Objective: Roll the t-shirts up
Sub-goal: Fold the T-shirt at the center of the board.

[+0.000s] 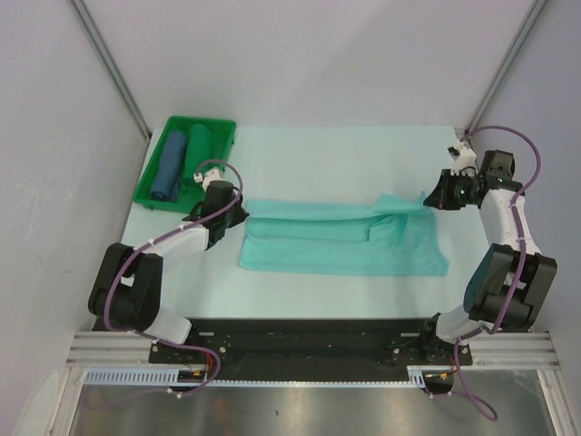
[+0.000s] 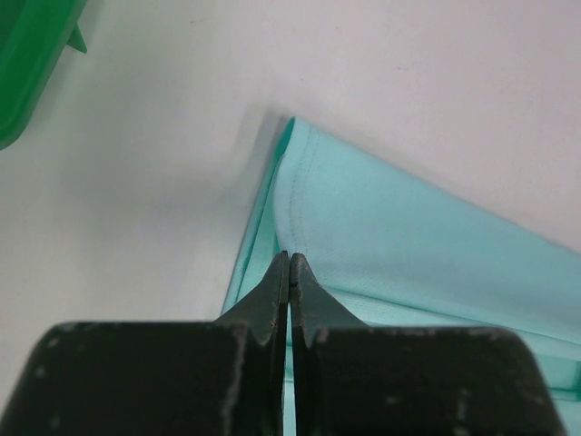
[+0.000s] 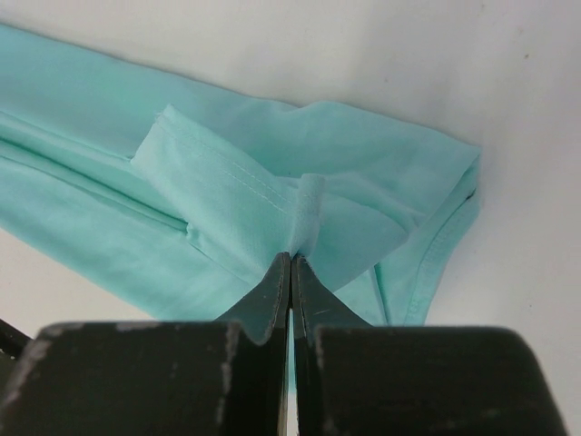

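Observation:
A light mint t-shirt (image 1: 340,238) lies folded into a long band across the middle of the table. My left gripper (image 1: 238,215) is at its left end, jaws shut on the hemmed edge of the top layer (image 2: 363,218), which stands slightly off the table. My right gripper (image 1: 434,198) is at the shirt's far right corner, jaws shut on a pinched ridge of cloth (image 3: 309,195), with a folded flap (image 3: 209,173) and the neck edge (image 3: 436,254) around it. A blue rolled shirt (image 1: 169,166) and a dark green rolled shirt (image 1: 197,154) lie in the tray.
A green plastic tray (image 1: 204,122) stands at the far left, just behind the left gripper; its corner shows in the left wrist view (image 2: 27,64). Grey walls enclose the table on three sides. A black rail (image 1: 309,336) runs along the near edge.

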Tool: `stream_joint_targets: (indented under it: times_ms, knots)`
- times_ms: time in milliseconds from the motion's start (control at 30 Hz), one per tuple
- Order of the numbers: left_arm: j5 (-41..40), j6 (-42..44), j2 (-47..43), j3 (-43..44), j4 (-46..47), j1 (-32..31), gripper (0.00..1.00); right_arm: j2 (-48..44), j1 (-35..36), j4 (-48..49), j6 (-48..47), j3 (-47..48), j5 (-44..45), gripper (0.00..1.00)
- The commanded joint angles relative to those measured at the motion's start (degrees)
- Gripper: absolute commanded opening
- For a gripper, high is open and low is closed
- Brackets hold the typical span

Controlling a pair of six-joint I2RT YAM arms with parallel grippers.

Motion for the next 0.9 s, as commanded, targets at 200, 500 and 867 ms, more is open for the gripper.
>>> stream_joint_targets:
  times_ms: [200,500,867]
  knots:
    - [-0.6,-0.9,-4.5,-1.6,0.7,-0.3,0.0,-2.8,-1.5,0.1,-0.9,0.2,-0.8,0.0]
    - [2.0,-2.4,-4.0,-6.9,3.5,-1.2,0.0,-1.6,-2.0,-3.0,-5.3,-4.5,-2.8,0.0]
    - [0.1,-1.4,-5.4,-6.5,1.1,-2.5,0.44,0.5,-2.5,-4.0,-11.7,-7.7,-2.3,0.45]
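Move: Both hands still pinch the raised edge of the T-shirt. The shirt's middle line, where that edge is to go, lies about 4 cm back, 1 cm right and 5 cm below the left hand; the green bin's middle stands roughly 14 cm to this hand's left and 14 cm ahead. For the right hand the line's nearest stretch is some 5 cm back, straight in line sideways and 8 cm down; the sleeve tip lies 12 cm to its left and 5 cm back. Lay the held edge onto the T-shirt's middle line: draw both grippers back and down together, the left about 4 cm each way, drifting slightly right, the right nearly 5 cm back and some 7 cm down with its fingers tipping about 10 degrees further downward. Only once low over the cloth, open both grippers part-way to let the edge go. ##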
